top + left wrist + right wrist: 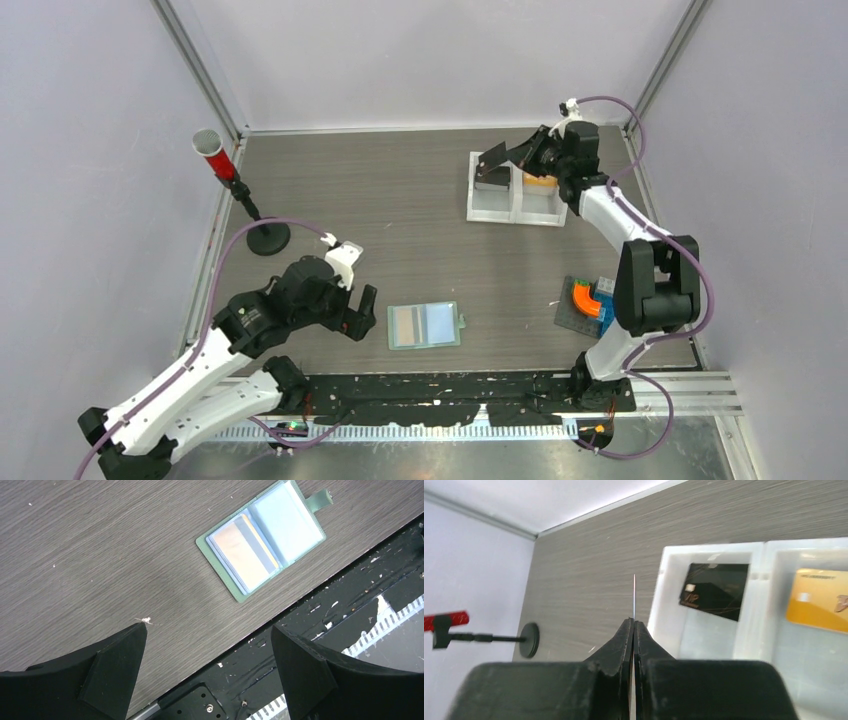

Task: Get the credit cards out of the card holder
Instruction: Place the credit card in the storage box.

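Note:
The sage-green card holder [425, 325] [260, 539] lies open on the table near the front edge, its snap tab pointing right. An orange-tan credit card [241, 549] sits in its left pocket, and the right pocket [288, 521] looks light blue. My left gripper [358, 312] [207, 630] hovers just left of the holder, open and holding nothing. At the back right, my right gripper [515, 155] [633, 621] is shut on a thin black card [492, 158] [634, 596]. That card is edge-on in the wrist view, above the white tray's left edge.
The white two-part tray [516, 214] [760, 555] holds a black card [715, 591] on the left and a yellow-orange card [819, 600] on the right. A red-topped stand [228, 172] rises at the back left. A blue block with an orange piece [585, 300] sits by the right arm.

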`<action>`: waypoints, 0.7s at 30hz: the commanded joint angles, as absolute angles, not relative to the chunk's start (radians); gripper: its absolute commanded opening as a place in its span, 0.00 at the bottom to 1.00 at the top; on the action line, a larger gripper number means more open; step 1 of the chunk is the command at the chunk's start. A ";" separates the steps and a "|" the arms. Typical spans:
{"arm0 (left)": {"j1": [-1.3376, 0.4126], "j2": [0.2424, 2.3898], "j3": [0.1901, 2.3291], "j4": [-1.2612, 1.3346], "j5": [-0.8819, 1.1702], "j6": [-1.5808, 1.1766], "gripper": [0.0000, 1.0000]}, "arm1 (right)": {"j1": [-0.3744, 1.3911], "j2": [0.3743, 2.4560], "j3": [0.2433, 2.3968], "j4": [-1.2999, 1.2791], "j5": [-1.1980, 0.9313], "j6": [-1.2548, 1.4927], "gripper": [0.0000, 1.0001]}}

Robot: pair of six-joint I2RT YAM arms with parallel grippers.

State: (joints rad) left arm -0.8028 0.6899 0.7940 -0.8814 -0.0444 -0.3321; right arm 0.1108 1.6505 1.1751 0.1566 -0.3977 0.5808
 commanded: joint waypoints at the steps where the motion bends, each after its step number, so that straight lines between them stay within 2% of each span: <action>1: -0.800 0.647 0.805 -0.878 -0.060 -0.324 0.99 | 0.087 1.737 1.296 0.102 -0.307 0.610 0.05; 21: -0.799 0.621 0.785 -0.865 -0.093 -0.318 0.99 | 0.077 2.011 1.467 0.104 -0.307 0.687 0.05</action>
State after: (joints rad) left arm -0.8028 0.6258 0.7872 -0.8822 -0.0727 -0.3321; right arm 0.0807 1.9846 1.4033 0.0738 -0.2981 0.6613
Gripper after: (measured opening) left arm 0.993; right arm 0.067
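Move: The left compartment of the white storage box, where the held dark card is to go, has its middle about 5 cm ahead of the right hand, 2 cm to its left and some 17 cm below. The black card already lying there sits about 7 cm ahead and 2 cm left of this hand; the yellow card in the right compartment is about 6 cm ahead and 10 cm right. From the left hand, the left compartment is roughly 37 cm ahead and 23 cm to the right. With the dark card still pinched on edge between its closed fingers, the right hand first swings forward and about 2 cm to the right, then turns the travel mostly into a descent towards the left compartment of the storage box, ending some 8 cm lower and 7 cm farther out. On the way the wrist tips the fingers about 10 degrees further down and turns a little clockwise, slowing towards the end with the grip kept, the card's free end pointing at the black card already in the compartment. ##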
